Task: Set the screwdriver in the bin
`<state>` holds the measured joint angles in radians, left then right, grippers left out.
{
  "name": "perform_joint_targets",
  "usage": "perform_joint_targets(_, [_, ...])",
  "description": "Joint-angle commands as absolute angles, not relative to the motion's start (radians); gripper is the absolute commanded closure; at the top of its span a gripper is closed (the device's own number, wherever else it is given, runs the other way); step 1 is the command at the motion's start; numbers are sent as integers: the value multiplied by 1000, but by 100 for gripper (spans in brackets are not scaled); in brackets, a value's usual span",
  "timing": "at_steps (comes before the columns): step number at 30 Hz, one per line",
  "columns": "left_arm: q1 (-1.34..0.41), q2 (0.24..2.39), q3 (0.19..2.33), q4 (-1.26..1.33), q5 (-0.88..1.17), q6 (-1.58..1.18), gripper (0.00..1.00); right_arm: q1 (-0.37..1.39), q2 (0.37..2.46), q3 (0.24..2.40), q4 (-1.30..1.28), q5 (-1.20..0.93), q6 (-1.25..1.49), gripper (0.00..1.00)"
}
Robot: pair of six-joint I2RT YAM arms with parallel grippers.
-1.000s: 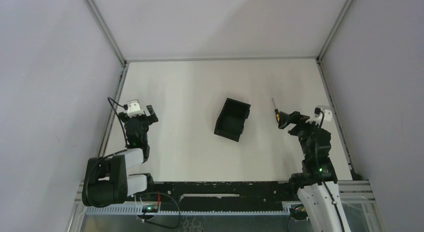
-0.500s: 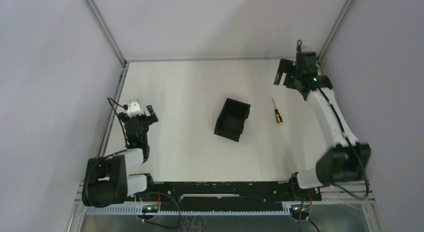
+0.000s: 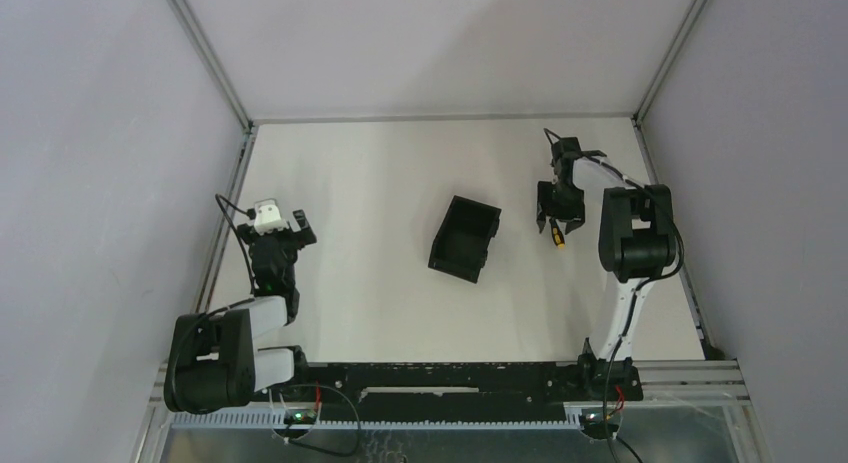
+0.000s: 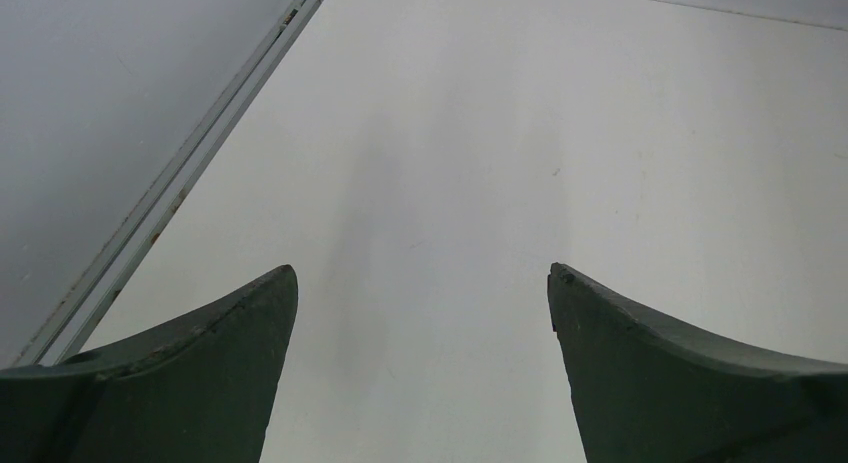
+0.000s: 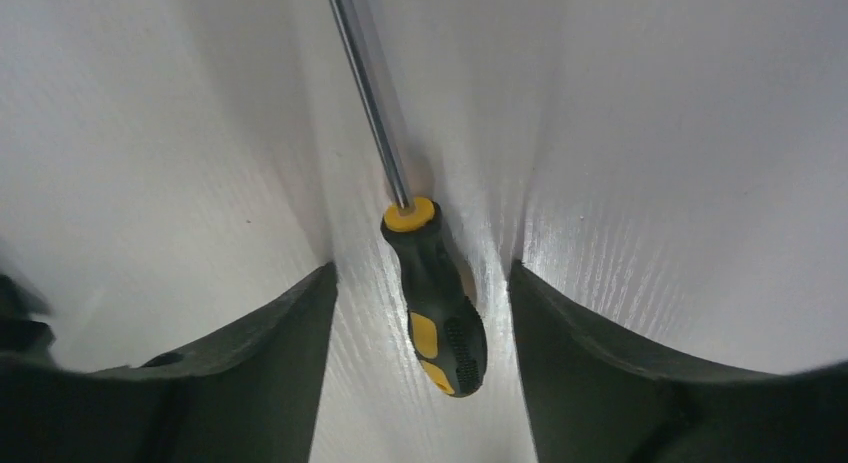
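Note:
The screwdriver (image 3: 558, 236) lies flat on the white table right of the bin (image 3: 465, 239), a black open-top box near the middle. My right gripper (image 3: 555, 219) hangs low over the screwdriver. In the right wrist view the black-and-yellow handle (image 5: 438, 301) lies between the two fingers (image 5: 270, 353) with a gap on each side, and the silver shaft (image 5: 370, 93) runs away from me. That right gripper (image 5: 422, 273) is open, touching nothing. My left gripper (image 3: 305, 226) rests at the left side of the table. In its wrist view the left gripper (image 4: 422, 273) is open over bare table.
Grey walls and metal frame rails (image 3: 226, 198) bound the table on the left, back and right. The left wrist view shows the left rail (image 4: 190, 163) close by. A black bar (image 3: 440, 378) with cables runs along the near edge between the arm bases.
The right arm swung from the near right up to the far right corner, then came down over the screwdriver. Its jaws have narrowed a little. Screwdriver, bin and left arm have not moved.

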<state>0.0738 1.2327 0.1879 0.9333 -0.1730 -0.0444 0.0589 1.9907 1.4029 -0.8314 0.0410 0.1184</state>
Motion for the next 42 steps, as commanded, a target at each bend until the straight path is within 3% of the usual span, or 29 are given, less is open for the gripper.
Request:
perform_joint_targets(1, [66, 1233, 231, 968, -177, -29, 0, 66, 2014, 1444, -796, 54, 79, 39])
perform_joint_targets(3, [66, 1233, 231, 968, -176, -29, 0, 66, 2023, 1444, -790, 62, 74, 57])
perform_joint_targets(5, [66, 1233, 231, 968, -177, -28, 0, 70, 2021, 1448, -791, 70, 67, 85])
perform_joint_targets(7, [66, 1233, 230, 968, -177, -28, 0, 74, 2012, 1464, -807, 87, 57, 100])
perform_joint_targets(20, [66, 1232, 230, 968, -177, -28, 0, 88, 1834, 1738, -1337, 113, 173, 100])
perform_joint_targets(28, [66, 1233, 230, 968, -177, -28, 0, 143, 1729, 1711, -1317, 56, 262, 100])
perform_joint_targets(34, [66, 1232, 231, 968, -177, -28, 0, 381, 1720, 1683, -1176, -5, 333, 100])
perform_joint_targets(42, [66, 1232, 230, 968, -177, -29, 0, 628, 1883, 1840, -1163, -43, 344, 100])
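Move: The screwdriver lies on the table right at the right hand: its handle is already between the open fingers at pad height, its middle about 2 cm ahead, shaft pointing forward. The black bin stands about 21 cm to this hand's left and some 2 cm nearer the base, its middle roughly 2 cm higher. From the left hand the screwdriver lies some 63 cm to the right, about 3 cm ahead and 10 cm below. The right fingers close and pinch the screwdriver's handle, then keep it gripped as the hand lifts about 15 cm, drawing back a few centimetres on the way. Once up, the hand swings left towards the bin, some 20 cm and still travelling at nearly constant height, turning about 20 degrees counter-clockwise. ##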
